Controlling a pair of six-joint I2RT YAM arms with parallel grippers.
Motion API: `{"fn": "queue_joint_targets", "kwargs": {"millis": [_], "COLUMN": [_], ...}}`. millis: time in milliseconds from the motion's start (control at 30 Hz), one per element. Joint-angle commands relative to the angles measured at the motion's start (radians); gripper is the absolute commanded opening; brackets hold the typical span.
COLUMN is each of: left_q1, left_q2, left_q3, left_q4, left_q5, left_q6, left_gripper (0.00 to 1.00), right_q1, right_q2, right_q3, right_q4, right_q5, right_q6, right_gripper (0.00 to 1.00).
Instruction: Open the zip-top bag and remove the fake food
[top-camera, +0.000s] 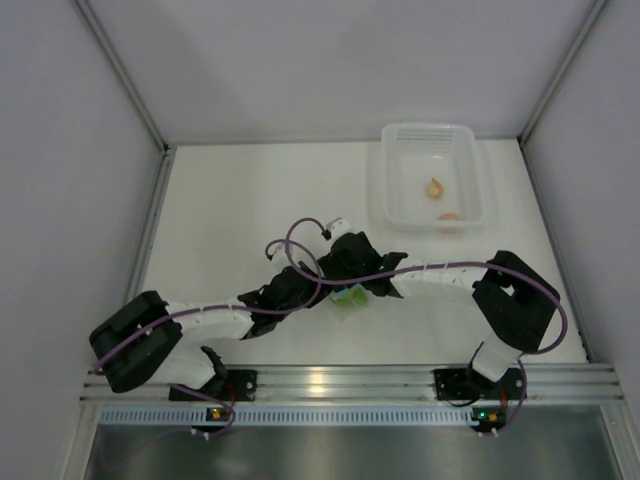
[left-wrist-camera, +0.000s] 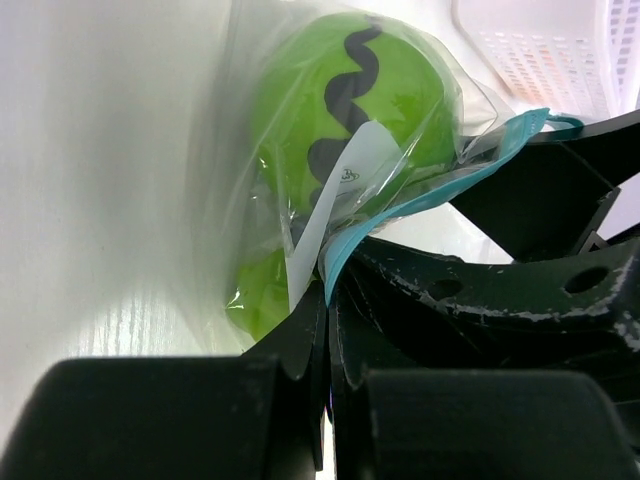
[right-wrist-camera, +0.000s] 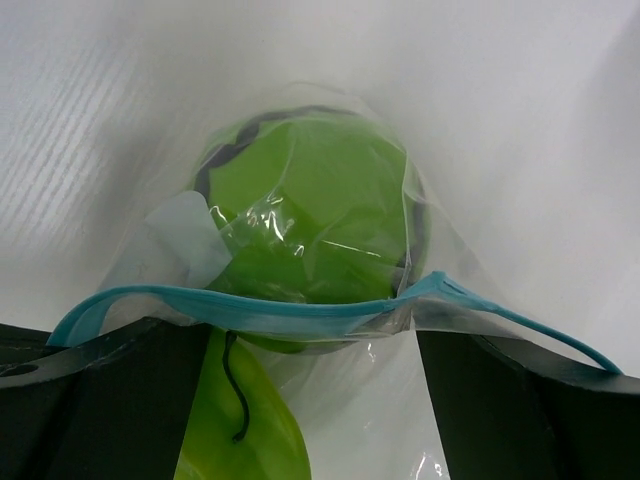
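The zip-top bag (top-camera: 350, 298) lies at mid-table, where both grippers meet. My left gripper (left-wrist-camera: 330, 295) is shut on the bag's edge by the light blue zip strip (left-wrist-camera: 420, 195). Behind the clear plastic, the fake food shows as a round green ball (left-wrist-camera: 390, 100) with a dark zigzag line. In the right wrist view, my right gripper (right-wrist-camera: 310, 335) stands open with its fingers (right-wrist-camera: 500, 400) wide apart and the zip strip (right-wrist-camera: 270, 312) stretched between them. The green ball (right-wrist-camera: 310, 210) sits beyond the strip. A lime-green piece (right-wrist-camera: 245, 425) lies nearer the camera.
A white translucent basket (top-camera: 475, 165) stands at the back right and holds small peach bits (top-camera: 436, 186). Enclosure walls rise on the left, the right and behind. The arms' bases sit on the rail along the near edge (top-camera: 340, 382).
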Motion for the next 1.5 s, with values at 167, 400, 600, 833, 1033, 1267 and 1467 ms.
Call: {"fn": "queue_joint_targets", "kwargs": {"millis": [167,400,600,833,1033,1267,1467], "left_q1": [0.012,0.017,0.003,-0.012,-0.012,-0.011,-0.009], "left_q2": [0.001,-0.019,-0.077,-0.189,-0.246,-0.22,-0.194], "left_q3": [0.001,0.016,0.091,0.13,0.114,0.07,0.009], "left_q4": [0.09,0.09,0.09,0.09,0.089,0.072,0.03], "left_q5": [0.133,0.175,0.245,0.275,0.251,0.162,0.026], "left_q6": [0.018,0.062,0.137,0.144,0.123,0.085,0.047], "left_gripper": [0.0,0.0,0.0,0.0,0.0,0.0,0.0], "right_q1": [-0.024,-0.024,-0.024,-0.038,-0.086,-0.104,-0.077], "right_q2": [-0.005,-0.052,-0.052,-0.034,-0.029,-0.098,-0.081], "right_q3": [-0.032,-0.098,-0.08,0.151,0.215,0.222,0.253], "right_q4": [0.467,0.598,0.506,-0.054,-0.475,-0.625,-0.627], "right_q5": [-0.162,-0.051,0.165,0.173,0.079,0.105,-0.01], "right_q6": [0.079,0.111,0.174,0.137,0.088,0.096,0.038], "right_gripper": [0.84,0.82,0.78,0.78,0.79,0.8,0.79]}}
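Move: Beyond the right hand's spread fingers, seen through the film of the bag, the watermelon lies about 5 cm ahead, 2 cm to the left and 4 cm below. The green pepper is roughly 2 cm back, 2 cm to the left and 4 cm below that hand. From the left hand, which already pinches the teal zip rim, the watermelon is some 7 cm ahead, 3 cm right and 5 cm down; the pepper is level with it, 3 cm right and 5 cm down. Nudging forward first, both hands then lift the bag's mouth: the left keeps its pinch on the zip rim and rises about 8 cm, ending slightly right. The right, its fingers still spread inside the mouth, goes about 3 cm forward, then swings right and back while rising some 4 cm, ending about 6 cm right of its start and drawing away from the left hand; its wrist turns a little clockwise and tips down. ##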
